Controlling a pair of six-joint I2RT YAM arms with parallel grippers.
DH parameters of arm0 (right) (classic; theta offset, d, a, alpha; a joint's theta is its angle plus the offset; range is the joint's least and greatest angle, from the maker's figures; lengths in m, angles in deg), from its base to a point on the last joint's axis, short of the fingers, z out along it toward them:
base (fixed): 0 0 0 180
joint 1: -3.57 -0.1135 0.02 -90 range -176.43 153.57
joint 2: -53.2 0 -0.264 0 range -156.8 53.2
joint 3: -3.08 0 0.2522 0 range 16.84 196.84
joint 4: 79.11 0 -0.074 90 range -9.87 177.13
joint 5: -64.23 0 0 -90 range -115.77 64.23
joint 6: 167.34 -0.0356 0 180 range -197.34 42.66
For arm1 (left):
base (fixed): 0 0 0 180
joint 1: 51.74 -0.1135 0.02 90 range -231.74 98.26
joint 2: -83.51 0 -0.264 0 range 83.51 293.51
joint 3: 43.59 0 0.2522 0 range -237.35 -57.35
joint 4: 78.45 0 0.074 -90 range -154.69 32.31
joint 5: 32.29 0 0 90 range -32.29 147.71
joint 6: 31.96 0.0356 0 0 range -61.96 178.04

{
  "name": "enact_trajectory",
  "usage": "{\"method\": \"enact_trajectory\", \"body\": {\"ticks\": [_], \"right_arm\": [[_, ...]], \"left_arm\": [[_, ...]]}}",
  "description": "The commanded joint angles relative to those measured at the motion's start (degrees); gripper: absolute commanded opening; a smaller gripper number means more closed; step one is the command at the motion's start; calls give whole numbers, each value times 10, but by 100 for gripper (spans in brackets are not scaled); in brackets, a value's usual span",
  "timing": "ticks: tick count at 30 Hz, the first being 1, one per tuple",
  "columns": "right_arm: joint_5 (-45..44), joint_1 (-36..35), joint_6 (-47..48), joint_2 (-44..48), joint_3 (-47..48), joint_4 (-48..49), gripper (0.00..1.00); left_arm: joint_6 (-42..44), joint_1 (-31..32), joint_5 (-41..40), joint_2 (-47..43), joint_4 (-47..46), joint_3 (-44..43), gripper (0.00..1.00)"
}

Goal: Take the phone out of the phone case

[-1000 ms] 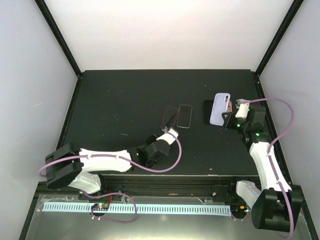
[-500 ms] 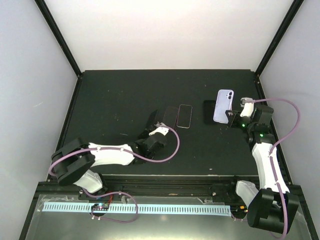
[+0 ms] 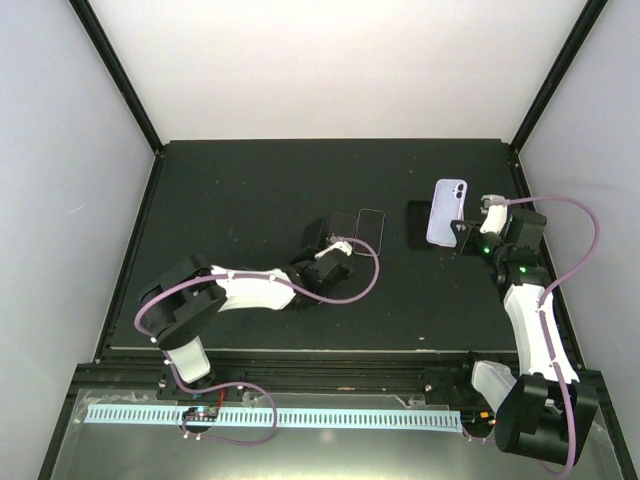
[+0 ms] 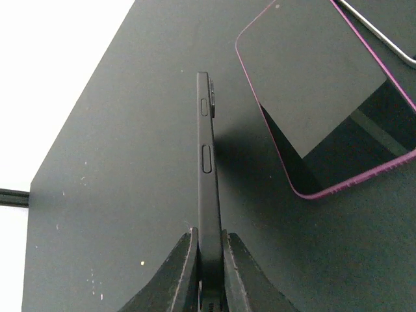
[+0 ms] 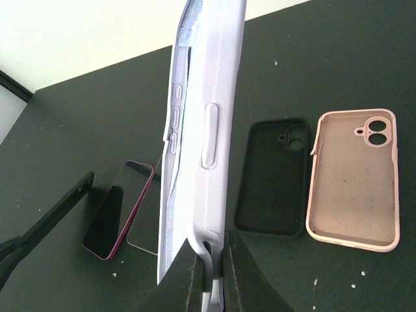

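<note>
The salmon-pink phone case lies hollow side up on the table with nothing in it, seen only in the right wrist view. My left gripper is shut on a black phone, held on edge just above the mat. In the top view that gripper is near the table's middle. My right gripper is shut on the long right side of a lavender case, held up at the right side. Whether a phone sits inside it I cannot tell.
An empty black case lies beside the pink one, left of the lavender case. A magenta-rimmed phone and a silver-rimmed phone lie face up at the centre. The black mat is walled on three sides.
My left arm has swung right and forward, carrying the black phone up to the two phones at the centre. The right gripper shifted the lavender case slightly right, then held still.
</note>
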Motion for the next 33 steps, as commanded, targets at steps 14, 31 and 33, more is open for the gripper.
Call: {"method": "enact_trajectory", "body": {"ticks": [14,31,33], "right_arm": [[17,5,3,-6,0,22,1],[17,9,4,-2,5,20,1],[14,10,6,-2,7,20,1]], "left_arm": [[-25,-43,49,59,94,-90,28],[-87,-51,62,3,117,-70,59],[-109,-51,99,-52,110,-46,68]]}}
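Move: The left hand holds the black phone on edge by its near end. The free spot for it centres about 8 cm straight ahead and 4 cm down. The magenta-edged phone lies about 10 cm ahead and 9 cm right of the hand, and the silver-edged phone 12 cm ahead and 17 cm right, both at table level. From the right hand, which holds the lilac case, that spot is about 36 cm left, 6 cm ahead and 15 cm down. The left hand eases about 2 cm forward and 2 cm down, opening wide to let go of the black phone. ##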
